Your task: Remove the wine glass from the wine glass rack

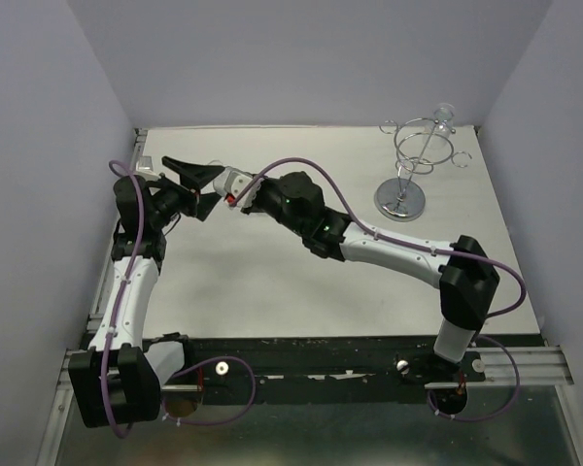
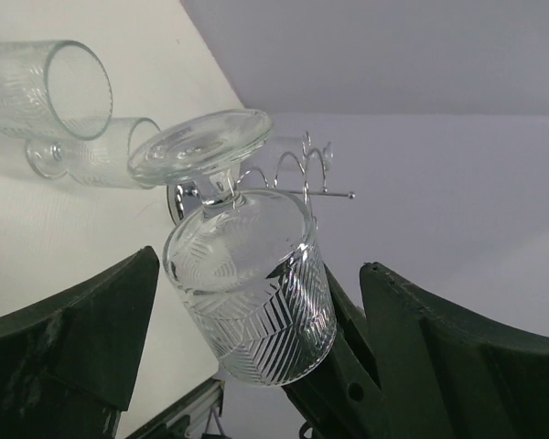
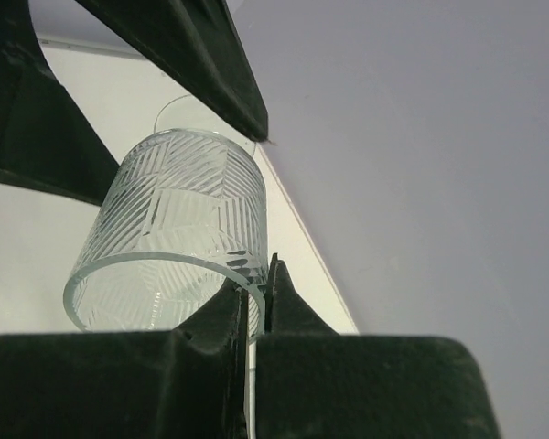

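The wine glass [image 2: 247,283] is clear with a cut herringbone pattern and is held tilted in the air, its foot [image 2: 201,144] pointing away. My right gripper [image 3: 259,302] is shut on its rim [image 3: 242,274], one finger inside the bowl and one outside. My left gripper [image 2: 256,320] is open, with its fingers [image 2: 73,338] on either side of the bowl and apart from it. In the top view both grippers meet at the back left [image 1: 214,189]. The chrome wine glass rack [image 1: 413,160] stands at the back right, away from both grippers.
Two more clear glasses [image 2: 50,87] stand on the white surface at the upper left of the left wrist view. The rack's hooks [image 2: 297,169] show behind the held glass. Walls close the table on the left, back and right.
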Available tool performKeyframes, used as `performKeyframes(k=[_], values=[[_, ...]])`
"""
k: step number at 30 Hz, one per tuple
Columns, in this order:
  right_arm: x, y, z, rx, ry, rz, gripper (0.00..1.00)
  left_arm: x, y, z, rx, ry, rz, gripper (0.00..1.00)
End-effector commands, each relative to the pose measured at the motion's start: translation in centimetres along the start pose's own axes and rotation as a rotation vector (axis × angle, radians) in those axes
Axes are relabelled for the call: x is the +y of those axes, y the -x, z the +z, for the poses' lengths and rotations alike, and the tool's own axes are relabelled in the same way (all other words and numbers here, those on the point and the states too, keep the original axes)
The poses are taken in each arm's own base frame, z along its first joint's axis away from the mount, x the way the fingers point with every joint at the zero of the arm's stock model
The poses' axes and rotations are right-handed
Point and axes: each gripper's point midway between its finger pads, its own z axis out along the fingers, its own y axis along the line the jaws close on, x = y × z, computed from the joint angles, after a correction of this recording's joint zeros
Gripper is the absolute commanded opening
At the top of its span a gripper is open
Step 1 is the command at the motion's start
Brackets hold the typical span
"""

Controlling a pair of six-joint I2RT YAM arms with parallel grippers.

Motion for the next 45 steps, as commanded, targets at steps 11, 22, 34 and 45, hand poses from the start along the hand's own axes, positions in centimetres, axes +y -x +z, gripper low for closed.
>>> performKeyframes(k=[11,22,34,45], values=[[-3.1,-5.2,-4.2,0.328,0.279,0.052,0.01,1.8,4.0,-2.3,-0.185,0.095,0.128,0.99],[1.6,-8.2,-4.5,0.499,0.601,0.048,0.01,2.1,5.6,-2.9,-0.249,0.118,0.157,0.99],[4.9,-12.1,-2.9,0.622,0.729,0.011,0.01,2.8,6.0,-3.4,-0.275,0.148,0.175,0.99],[7.9,-15.2,-3.6,0.700,0.815,-0.033,0.01,3.3,6.2,-3.4,-0.284,0.154,0.169,0.99]])
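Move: About 8 cm to the right hand's right, 2 cm nearer the base and nearly 30 cm below is the clear table spot for the wine glass it already holds by the rim. Two standing glasses lie beyond: the near one some 10 cm ahead and 13 right, the far one 14 ahead and 4 right, both about 22 lower. From the open left hand that spot is roughly 14 cm right, 2 back and 29 down; the held glass is 3 ahead and 4 right. Keeping its pinch on the glass wall, the right hand first swings right some 7 cm and a little forward, away from the left gripper, then sinks to about 15 cm below its start, rolling through some 60 degrees until its fingers point steeply down at the clear spot. The left hand, already wide open, backs off about 7 cm to its left and slightly down. ##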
